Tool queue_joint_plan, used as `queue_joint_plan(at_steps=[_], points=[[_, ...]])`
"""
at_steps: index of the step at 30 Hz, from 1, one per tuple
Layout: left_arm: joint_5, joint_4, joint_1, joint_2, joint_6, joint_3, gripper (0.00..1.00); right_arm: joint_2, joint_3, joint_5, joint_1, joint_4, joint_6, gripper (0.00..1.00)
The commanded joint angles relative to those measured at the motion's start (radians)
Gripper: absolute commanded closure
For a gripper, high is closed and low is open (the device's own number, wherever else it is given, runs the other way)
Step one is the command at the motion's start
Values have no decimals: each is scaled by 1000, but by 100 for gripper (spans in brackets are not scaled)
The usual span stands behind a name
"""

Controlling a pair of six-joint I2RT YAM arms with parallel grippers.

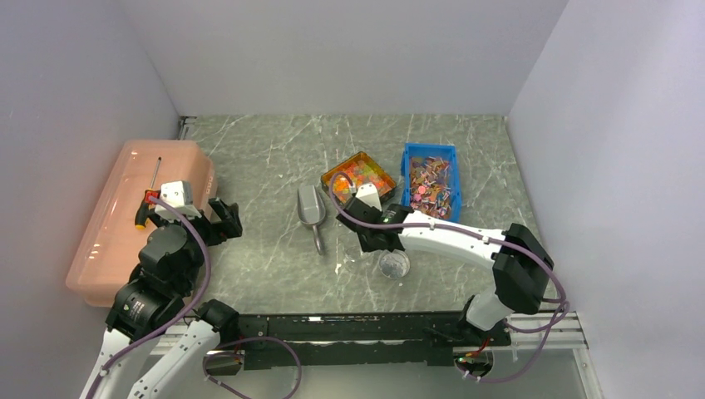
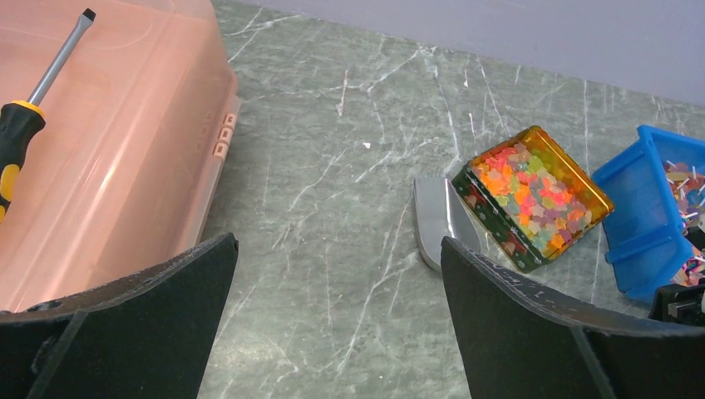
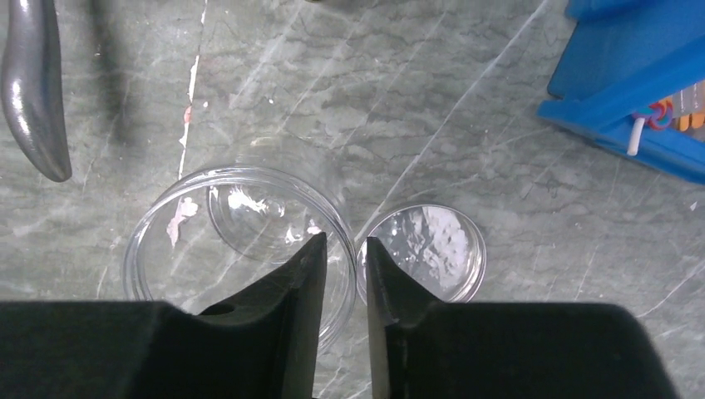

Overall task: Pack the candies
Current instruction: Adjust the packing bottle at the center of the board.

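The candies (image 1: 359,174) (image 2: 536,195), tiny glossy orange, yellow, red and green pieces, fill a small square tin behind the table's middle. A metal scoop (image 1: 312,209) (image 2: 441,220) (image 3: 33,83) lies flat just left of the tin. A clear jar (image 1: 394,264) (image 3: 233,241) stands upright and holds nothing, with its clear lid (image 3: 424,253) flat beside it. My right gripper (image 3: 343,241) hangs over the jar, one finger on each side of its rim, with a narrow gap between them. My left gripper (image 2: 339,249) (image 1: 224,220) is wide open above bare table near the pink box.
A blue bin (image 1: 407,170) (image 2: 640,241) of wrapped sweets stands right of the tin. A pink lidded box (image 1: 125,208) (image 2: 108,150) sits at the left wall with a black and yellow screwdriver (image 1: 150,195) (image 2: 25,125) on top. Walls close in on three sides.
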Motion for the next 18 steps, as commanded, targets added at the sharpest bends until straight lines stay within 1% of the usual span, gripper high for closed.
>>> queue_joint_plan(at_steps=[1,3,9,15,18], points=[[15,42,5,5,8,1,1,-4,60,29,-7,-9,-5,70],[14,42,5,5,7,1,1,-7,73,35,-7,-17,-9,66],[18,44,5,2,9,0,1,-26,163,61,-7,-53,-42,64],[25,45,6,4,11,2,1,18,311,63,-7,-82,-86,58],[36,48,6,8,15,1,1,48,361,44,-7,-64,-103,53]])
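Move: The right fingers straddle the right-hand rim of the upright clear bottle; its middle lies about 4 cm to this hand's left, level with it and some 4 cm below. The round lid is about 5 cm right, 3 cm back; the scoop 14 cm left, 9 cm ahead; the gummy box 15 cm ahead, 3 cm left. From the left hand the bottle is roughly 30 cm right, 2 cm ahead and 26 cm below. The right hand opens further and lifts clear of the bottle's rim, up about 8.5 cm, drifting left and forward. ##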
